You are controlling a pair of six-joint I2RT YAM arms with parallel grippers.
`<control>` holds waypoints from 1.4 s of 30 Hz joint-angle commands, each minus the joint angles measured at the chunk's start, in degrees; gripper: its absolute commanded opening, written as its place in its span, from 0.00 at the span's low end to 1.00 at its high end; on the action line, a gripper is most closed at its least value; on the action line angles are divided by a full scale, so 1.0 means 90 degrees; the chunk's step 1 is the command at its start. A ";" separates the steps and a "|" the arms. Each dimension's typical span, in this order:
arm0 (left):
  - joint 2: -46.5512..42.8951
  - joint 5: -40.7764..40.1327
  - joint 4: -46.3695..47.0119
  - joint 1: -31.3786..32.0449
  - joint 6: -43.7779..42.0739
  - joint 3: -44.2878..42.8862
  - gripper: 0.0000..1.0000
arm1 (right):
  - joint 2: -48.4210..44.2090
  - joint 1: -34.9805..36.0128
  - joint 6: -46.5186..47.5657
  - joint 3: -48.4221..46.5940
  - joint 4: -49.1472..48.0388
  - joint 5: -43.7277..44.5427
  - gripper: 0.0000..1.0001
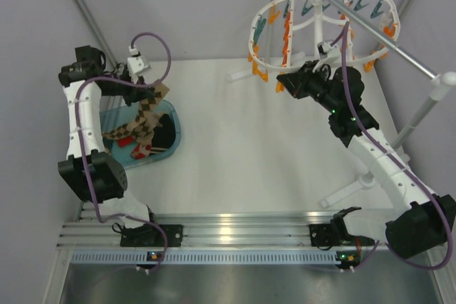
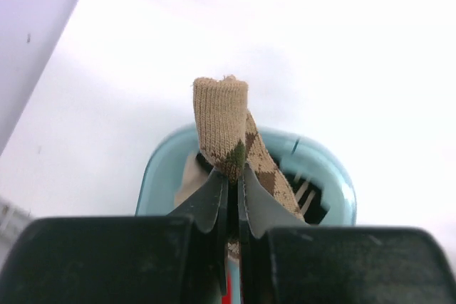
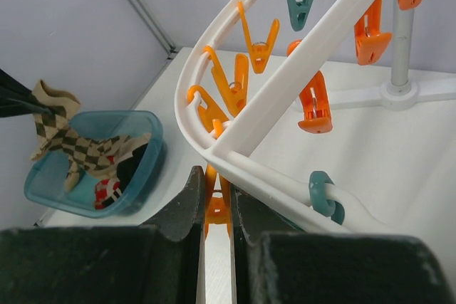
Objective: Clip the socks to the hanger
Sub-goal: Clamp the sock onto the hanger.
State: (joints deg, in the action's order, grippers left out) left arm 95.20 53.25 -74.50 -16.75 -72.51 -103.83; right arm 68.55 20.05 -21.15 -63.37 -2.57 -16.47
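Observation:
My left gripper (image 1: pixel 144 89) is shut on one end of a brown-and-tan argyle sock (image 1: pixel 144 115) and holds it up over a teal bin (image 1: pixel 176 132). In the left wrist view the sock's tan tip (image 2: pixel 222 122) sticks up between the closed fingers (image 2: pixel 214 201). The sock also shows in the right wrist view (image 3: pixel 60 133), draping into the bin. The white oval hanger (image 1: pixel 265 6) hangs at the back right with orange and teal clips. My right gripper (image 3: pixel 217 190) is shut on an orange clip (image 3: pixel 217 211) that dangles under the hanger's rim (image 3: pixel 285 90).
The bin (image 3: pixel 43 184) holds more argyle fabric and a red patterned item (image 3: pixel 107 191). A grey metal rod stand (image 1: pixel 399 48) carries the hanger; its white feet (image 1: pixel 349 190) rest on the table at right. Grey walls close in the left and back.

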 commanded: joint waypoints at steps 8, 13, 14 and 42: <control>-0.0909 0.1895 0.6430 0.1314 0.7221 -0.0125 0.00 | -0.0176 -0.0031 -0.0023 -0.0107 -0.0086 -0.0465 0.00; -0.1114 0.2139 0.7719 0.2241 0.8047 0.1105 0.00 | -0.0146 -0.0041 -0.0062 -0.0136 -0.0154 -0.0601 0.00; -0.1153 0.2149 0.7905 0.2368 0.8047 0.1339 0.00 | -0.0146 -0.0050 -0.0072 -0.0136 -0.0164 -0.0650 0.00; 0.0594 0.1398 1.4518 0.4928 1.2627 0.3383 0.00 | -0.0156 -0.0207 -0.1400 0.0010 -0.0945 -0.1539 0.00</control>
State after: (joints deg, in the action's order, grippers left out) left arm 100.40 67.53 48.05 27.27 38.37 -71.88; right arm 67.99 18.17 -33.10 -63.35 -8.45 -25.63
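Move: The shut left fingers already hold the sock, and the orange clip it is meant for lies about 41 cm to their right, some 5 cm higher and roughly level fore and aft. The next orange clip on the rim stands about 6 cm left of that clip and 3 cm farther out; the hanger's middle is some 12 cm beyond it and 13 cm right. The sock cuff is about 38 cm left of the right hand, 2 cm ahead and 7 cm lower. The left hand keeps its pinch on the sock and sweeps it some 34 cm to the right towards the orange clip in an arch, rising about 15 cm on the way out of the bin area and then sinking some 11 cm while drawing back, as the wrist turns roughly 60 degrees until the fingers point right, almost level, cuff leading. Meanwhile the right hand, still squeezing that clip, eases it up about 3 cm and slightly back and left, rolling so its left side rises a little, then both hands slow with the cuff close under the clip. ##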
